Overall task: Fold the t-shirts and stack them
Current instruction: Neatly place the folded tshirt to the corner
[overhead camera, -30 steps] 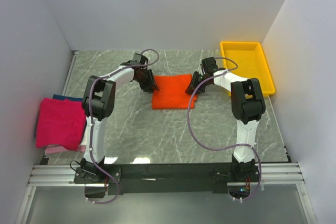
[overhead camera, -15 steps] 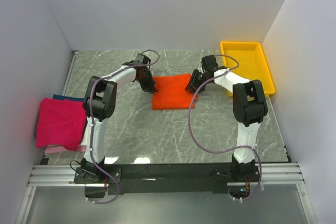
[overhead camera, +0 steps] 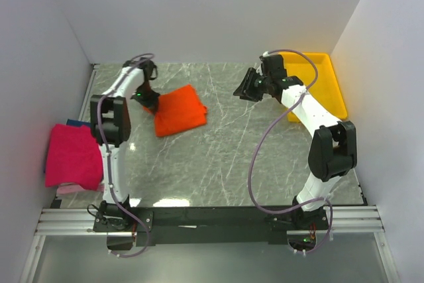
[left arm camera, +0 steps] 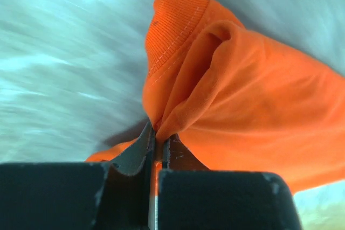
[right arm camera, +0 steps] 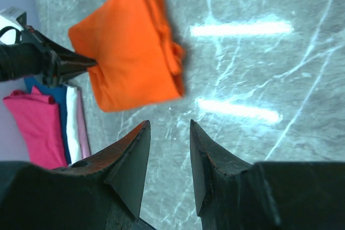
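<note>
A folded bright orange t-shirt (overhead camera: 180, 110) lies tilted on the grey table at the back left. My left gripper (overhead camera: 150, 101) is shut on its left edge; the left wrist view shows orange cloth (left arm camera: 237, 95) pinched between the jaws of the left gripper (left arm camera: 159, 136). My right gripper (overhead camera: 240, 89) stands open and empty over the table, well to the right of the orange t-shirt (right arm camera: 129, 47), its open jaws (right arm camera: 170, 125) holding nothing. A stack of folded t-shirts (overhead camera: 74, 156), magenta-pink on top with dark blue and pale layers below, sits at the table's left edge.
A yellow plastic tray (overhead camera: 311, 84) stands at the back right, with the right arm reaching across its near corner. White walls close in the table on three sides. A black rail with both arm bases runs along the near edge.
The left gripper has shut on the orange t-shirt and dragged it to the left, turning it askew. The right gripper has let go, opened wider and lifted back toward the tray.
</note>
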Robot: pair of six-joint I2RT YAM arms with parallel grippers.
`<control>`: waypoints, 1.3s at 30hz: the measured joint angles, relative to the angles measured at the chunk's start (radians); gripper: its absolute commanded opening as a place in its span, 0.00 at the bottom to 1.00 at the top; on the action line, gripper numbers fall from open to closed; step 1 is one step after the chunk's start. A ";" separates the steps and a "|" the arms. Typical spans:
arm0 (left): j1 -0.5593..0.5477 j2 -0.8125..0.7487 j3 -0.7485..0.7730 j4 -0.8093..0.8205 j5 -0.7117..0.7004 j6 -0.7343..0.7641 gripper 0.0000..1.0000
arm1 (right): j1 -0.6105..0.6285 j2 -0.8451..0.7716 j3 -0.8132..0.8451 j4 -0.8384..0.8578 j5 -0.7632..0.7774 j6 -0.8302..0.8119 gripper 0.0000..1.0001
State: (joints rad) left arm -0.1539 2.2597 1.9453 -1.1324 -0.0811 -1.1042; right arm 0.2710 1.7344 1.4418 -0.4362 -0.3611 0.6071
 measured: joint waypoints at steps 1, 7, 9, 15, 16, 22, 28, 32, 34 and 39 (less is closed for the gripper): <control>0.028 -0.005 -0.004 -0.020 -0.009 -0.020 0.00 | 0.006 -0.004 0.000 -0.001 0.000 0.002 0.43; 0.219 -0.045 -0.012 -0.137 -0.047 -0.094 0.00 | 0.045 -0.008 -0.001 -0.012 0.002 0.005 0.43; 0.273 -0.062 -0.012 -0.154 -0.048 -0.100 0.00 | 0.055 -0.010 -0.001 -0.016 0.002 0.005 0.43; 0.358 -0.141 -0.010 -0.181 -0.062 -0.124 0.01 | 0.074 -0.010 -0.001 -0.026 0.002 0.005 0.43; 0.363 -0.156 -0.005 -0.186 -0.062 -0.124 0.01 | 0.076 -0.010 -0.001 -0.029 0.003 0.005 0.43; 0.395 -0.209 0.058 -0.193 -0.061 -0.120 0.01 | 0.087 -0.014 -0.001 -0.042 0.004 0.005 0.43; 0.438 -0.270 0.057 -0.198 -0.063 -0.119 0.01 | 0.099 -0.035 -0.001 -0.052 0.006 0.006 0.43; 0.463 -0.316 0.055 -0.198 -0.064 -0.113 0.01 | 0.112 -0.041 -0.001 -0.054 0.008 0.006 0.43; 0.472 -0.340 0.055 -0.198 -0.066 -0.111 0.01 | 0.120 -0.041 -0.001 -0.058 0.010 0.006 0.43; 0.501 -0.398 0.054 -0.201 -0.063 -0.094 0.01 | 0.136 -0.044 -0.001 -0.062 0.016 0.010 0.43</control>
State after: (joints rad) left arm 0.3473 1.8614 1.9995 -1.3338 -0.1440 -1.1980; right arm 0.4072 1.6905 1.4410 -0.4980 -0.3450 0.6167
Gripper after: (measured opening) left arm 0.045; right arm 0.429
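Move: Back and to the left of the left hand sits the stack of folded shirts, its middle about 28 cm to the left, 20 cm back and a couple of centimetres below. The white shirt's edge sticks out on the near side, some 15 cm to the left and 20 cm back. The pinched orange shirt's body lies about 9 cm to the right, level with the hand. For the right hand the stack is roughly 63 cm left, 18 cm back, 16 cm below. Sweeping left low over the table with the orange shirt's collar end still pinched, the left hand drags the shirt along, then climbs steeply while edging farther left and slightly back towards the stack: about 22 cm left and 17 cm up in all. The wrist turns some 35 degrees counter-clockwise and the fingertips swing a little forward. The empty right hand drifts a few centimetres left and back, fingers open. ##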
